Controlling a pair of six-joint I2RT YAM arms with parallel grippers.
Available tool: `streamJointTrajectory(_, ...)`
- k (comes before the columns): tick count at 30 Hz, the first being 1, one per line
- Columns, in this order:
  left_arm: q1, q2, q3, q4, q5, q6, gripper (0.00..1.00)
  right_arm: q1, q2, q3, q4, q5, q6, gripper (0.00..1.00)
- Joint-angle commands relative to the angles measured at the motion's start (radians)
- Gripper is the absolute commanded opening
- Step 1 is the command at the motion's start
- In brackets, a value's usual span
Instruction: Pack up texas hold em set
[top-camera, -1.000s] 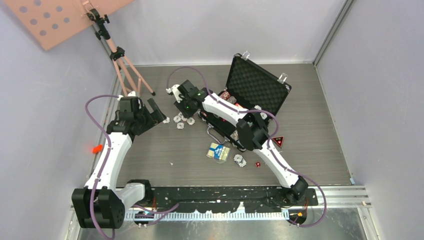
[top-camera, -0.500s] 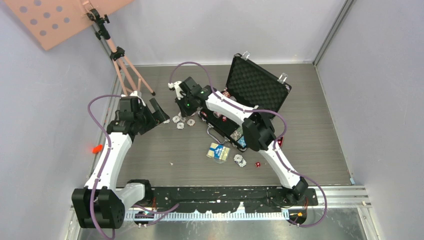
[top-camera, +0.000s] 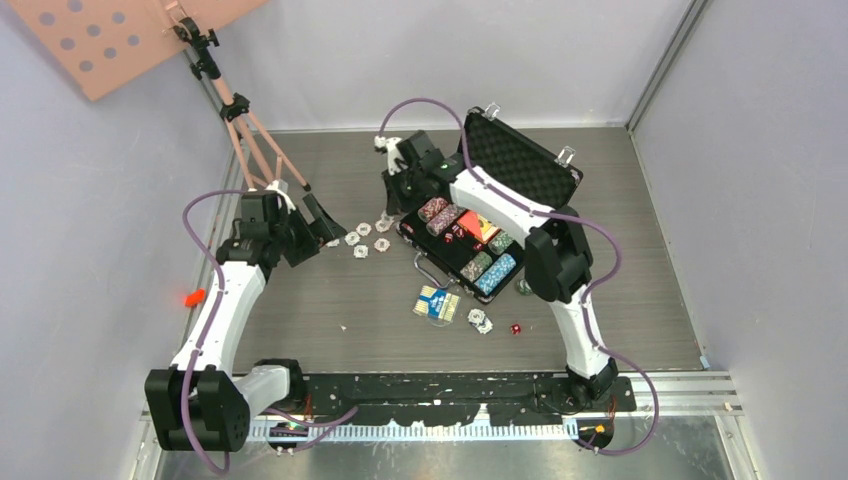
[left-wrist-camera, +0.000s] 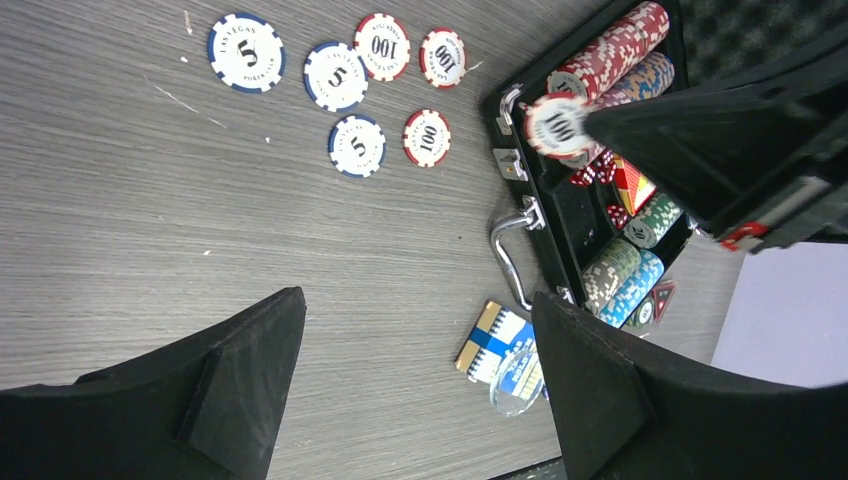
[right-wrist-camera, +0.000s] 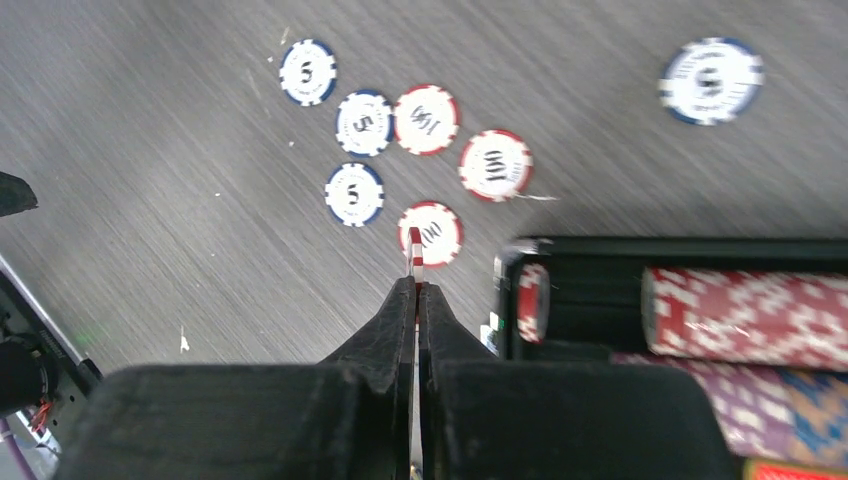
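The black briefcase (top-camera: 515, 165) lies open, its lid propped up; its base (left-wrist-camera: 510, 160) holds rows of stacked poker chips (top-camera: 487, 270) and red dice. My right gripper (right-wrist-camera: 415, 287) is shut on a red-and-white 100 chip (left-wrist-camera: 555, 125), held on edge just above the case's left end (right-wrist-camera: 600, 262). Several loose 5 and 100 chips (top-camera: 360, 238) lie flat on the table to the left of the case. My left gripper (left-wrist-camera: 417, 305) hangs open above the bare table, holding nothing. A blue card deck (top-camera: 437, 303) lies in front of the case.
A pink tripod (top-camera: 250, 130) and a perforated pink board (top-camera: 110, 35) stand at the back left. A clear disc (left-wrist-camera: 518, 380) rests on the card deck. Two chips (top-camera: 480, 320) and a red die (top-camera: 516, 329) lie to the deck's right. Grey walls enclose the table.
My right gripper closed on a 100 chip among the loose ones, lifted it and swung right and back to the case's left end. The left gripper narrowed slightly.
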Motion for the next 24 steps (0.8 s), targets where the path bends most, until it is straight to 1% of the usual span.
streamJointTrajectory(1,0.004,-0.009,0.005,0.012,0.034,0.016,0.86,-0.027,-0.136,-0.064,0.04,0.07,-0.023,0.0)
streamJointTrajectory(8,0.004,-0.019,0.012,-0.013,0.031,0.047,0.86,-0.038,-0.134,-0.084,-0.007,0.203,-0.087,0.01)
streamJointTrajectory(13,0.004,-0.009,0.008,-0.012,0.041,0.053,0.86,-0.035,-0.104,-0.076,-0.013,0.234,-0.101,0.01)
streamJointTrajectory(17,0.003,-0.003,0.01,-0.014,0.044,0.057,0.86,-0.028,-0.072,-0.059,-0.026,0.303,-0.122,0.01)
streamJointTrajectory(24,0.003,0.004,0.013,-0.021,0.026,0.064,0.86,-0.024,-0.021,-0.038,-0.035,0.345,-0.131,0.01)
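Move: The right hand holds a red 100 chip on edge, roughly 9 cm above the table. The empty gap in the case's outer chip row lies about 7 cm to its right, 4 cm ahead and 7 cm below. The lone red chip in that row is some 2 cm nearer and 1 cm left of the gap; the red stack's middle is 4 cm beyond and 7 cm right of it. From the left hand the gap is around 12 cm ahead, 19 cm right and 11 cm below. Still pinching the red 100 chip in shut fingers, the right hand carries it rightward about 6 to 7 cm and some 3 cm forward, over the case's corner to the gap between lone chip and red stack. It first rises about 2 cm, then sinks more than 4, tipping to point more steeply down and turning slightly clockwise, close to 20 degrees in all. ##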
